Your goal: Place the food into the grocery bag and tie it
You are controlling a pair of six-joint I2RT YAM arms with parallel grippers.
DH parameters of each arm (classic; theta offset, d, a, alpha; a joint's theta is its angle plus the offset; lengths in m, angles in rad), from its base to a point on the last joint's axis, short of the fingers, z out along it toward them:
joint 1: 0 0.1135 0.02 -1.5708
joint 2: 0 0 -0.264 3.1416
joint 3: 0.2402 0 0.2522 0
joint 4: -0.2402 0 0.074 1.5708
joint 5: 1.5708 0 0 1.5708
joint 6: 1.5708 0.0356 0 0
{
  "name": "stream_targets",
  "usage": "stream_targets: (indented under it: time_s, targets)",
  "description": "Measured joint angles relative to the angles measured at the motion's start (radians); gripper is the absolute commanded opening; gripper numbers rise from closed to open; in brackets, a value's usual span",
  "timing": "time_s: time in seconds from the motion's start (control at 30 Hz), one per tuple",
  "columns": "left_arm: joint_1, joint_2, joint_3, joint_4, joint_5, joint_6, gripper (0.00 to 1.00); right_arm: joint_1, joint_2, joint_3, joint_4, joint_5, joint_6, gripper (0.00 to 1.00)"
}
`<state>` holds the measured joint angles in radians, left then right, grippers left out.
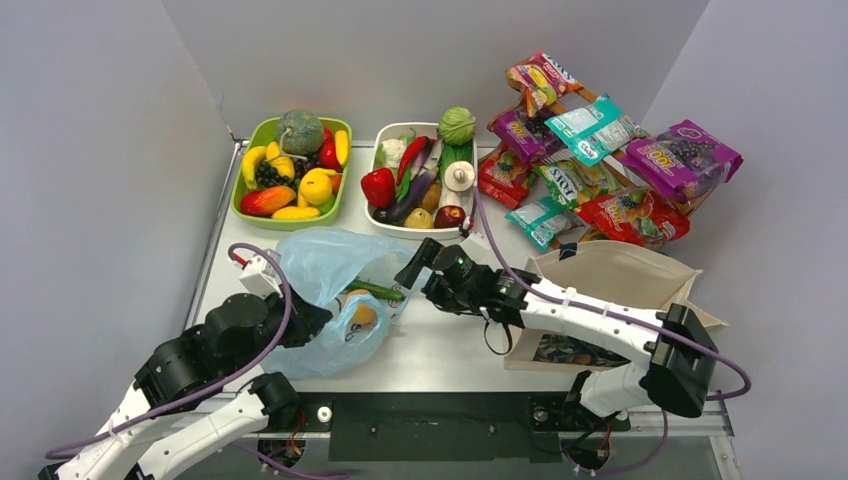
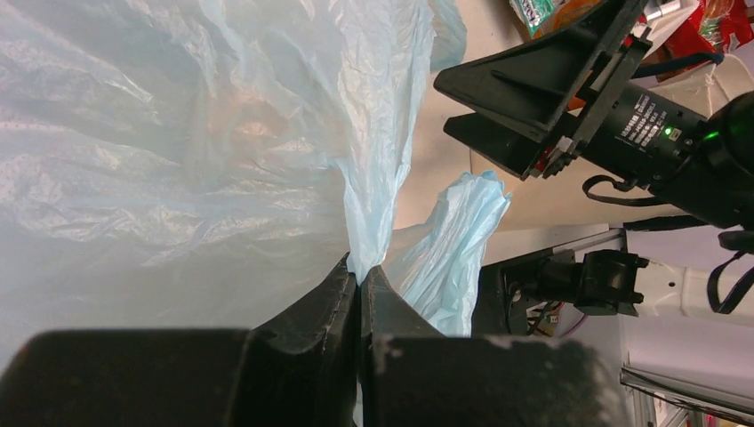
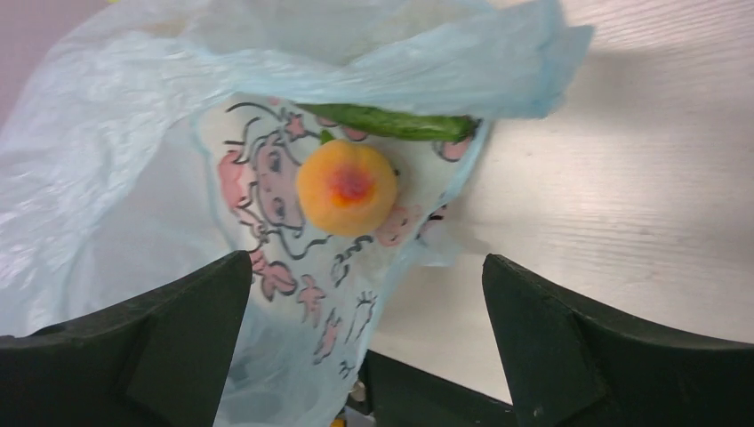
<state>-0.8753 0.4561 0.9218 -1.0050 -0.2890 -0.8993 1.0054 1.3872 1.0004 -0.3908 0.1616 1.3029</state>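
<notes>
The light-blue grocery bag (image 1: 322,262) lies crumpled on the table in front of the left arm, its mouth facing right. My left gripper (image 2: 360,277) is shut on a fold of the bag's thin plastic (image 2: 373,178). Inside the bag's mouth rest an orange peach-like fruit (image 3: 347,187) and a long green vegetable (image 3: 391,123), also seen from above as the fruit (image 1: 360,311) and the vegetable (image 1: 377,290). My right gripper (image 3: 364,267) hovers wide open just right of the bag's mouth, with nothing between its fingers. From above, the right gripper (image 1: 415,270) sits close beside the bag.
At the back stand a green tray (image 1: 262,128) of toy fruit and a white tray (image 1: 392,130) of toy vegetables. Several snack packets (image 1: 600,160) fill a rack at the back right. A beige canvas tote (image 1: 620,275) lies under the right arm.
</notes>
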Motion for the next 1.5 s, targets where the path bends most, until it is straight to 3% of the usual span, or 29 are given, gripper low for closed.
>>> stream_targets:
  time_s: [0.13, 0.3, 0.5, 0.57, 0.63, 0.67, 0.73, 0.83, 1.03, 1.13, 1.17, 1.23, 1.3, 1.4, 1.5]
  targets:
    - [0.0, -0.016, -0.011, 0.008, 0.008, -0.013, 0.0, 0.038, -0.018, -0.075, 0.15, -0.021, 0.07, 0.96]
    - [0.0, -0.018, -0.017, 0.01, 0.013, -0.023, 0.0, 0.082, 0.142, -0.084, 0.239, -0.069, 0.14, 0.93]
    - [0.0, -0.033, -0.02, 0.011, 0.013, -0.031, 0.0, 0.111, 0.275, -0.054, 0.33, -0.134, 0.187, 0.81]
    - [0.0, -0.037, -0.021, 0.011, 0.013, -0.032, 0.0, 0.117, 0.307, -0.052, 0.37, -0.158, 0.202, 0.74]
    - [0.0, -0.042, -0.023, 0.011, 0.013, -0.033, 0.0, 0.122, 0.339, -0.051, 0.405, -0.179, 0.211, 0.58]
    - [0.0, -0.046, -0.024, 0.011, 0.013, -0.033, 0.0, 0.122, 0.351, -0.051, 0.417, -0.183, 0.212, 0.45]
    - [0.0, -0.055, -0.026, 0.01, 0.013, -0.033, 0.0, 0.122, 0.379, -0.051, 0.444, -0.198, 0.214, 0.27]
    - [0.0, -0.068, -0.026, 0.008, 0.013, -0.034, 0.0, 0.122, 0.389, -0.049, 0.439, -0.201, 0.192, 0.04]
    - [0.0, -0.091, -0.026, -0.006, 0.013, -0.037, 0.01, 0.131, 0.361, 0.061, 0.27, -0.112, 0.074, 0.0]
    - [0.0, -0.095, -0.026, -0.021, 0.013, -0.036, 0.19, 0.149, 0.343, 0.183, 0.096, -0.022, -0.027, 0.0]
    - [0.0, -0.094, -0.026, -0.027, 0.013, -0.034, 0.32, 0.16, 0.34, 0.233, 0.036, 0.016, -0.062, 0.0]
    - [0.0, -0.092, -0.023, -0.048, 0.012, -0.034, 0.46, 0.187, 0.324, 0.31, -0.066, 0.089, -0.123, 0.0]
    - [0.0, -0.085, -0.012, -0.073, 0.007, -0.028, 0.56, 0.208, 0.293, 0.341, -0.151, 0.149, -0.168, 0.0]
    - [0.0, -0.065, 0.027, -0.103, -0.004, -0.012, 0.68, 0.232, 0.239, 0.344, -0.287, 0.226, -0.219, 0.0]
    - [0.0, -0.015, 0.098, -0.144, -0.037, -0.003, 0.7, 0.232, 0.212, 0.355, -0.415, 0.288, -0.257, 0.0]
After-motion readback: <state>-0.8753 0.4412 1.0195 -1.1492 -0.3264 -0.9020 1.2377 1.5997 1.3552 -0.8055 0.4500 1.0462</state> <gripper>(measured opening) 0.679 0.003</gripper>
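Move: The grocery bag's open rim lies about 10 cm left of the right hand, 5 cm back and 9 cm below. Inside the bag, the peach sits roughly 1 cm ahead, 11 cm left, and the cucumber about 4 cm ahead, 9 cm left, both some 12 cm down. From the left hand, still pinching the bag, that rim is about 3 cm ahead, 5 cm right and 18 cm below. Right hand reaches about 10 cm left and down, pinches the bag's rim, lifts it rightward; left fingers open. ##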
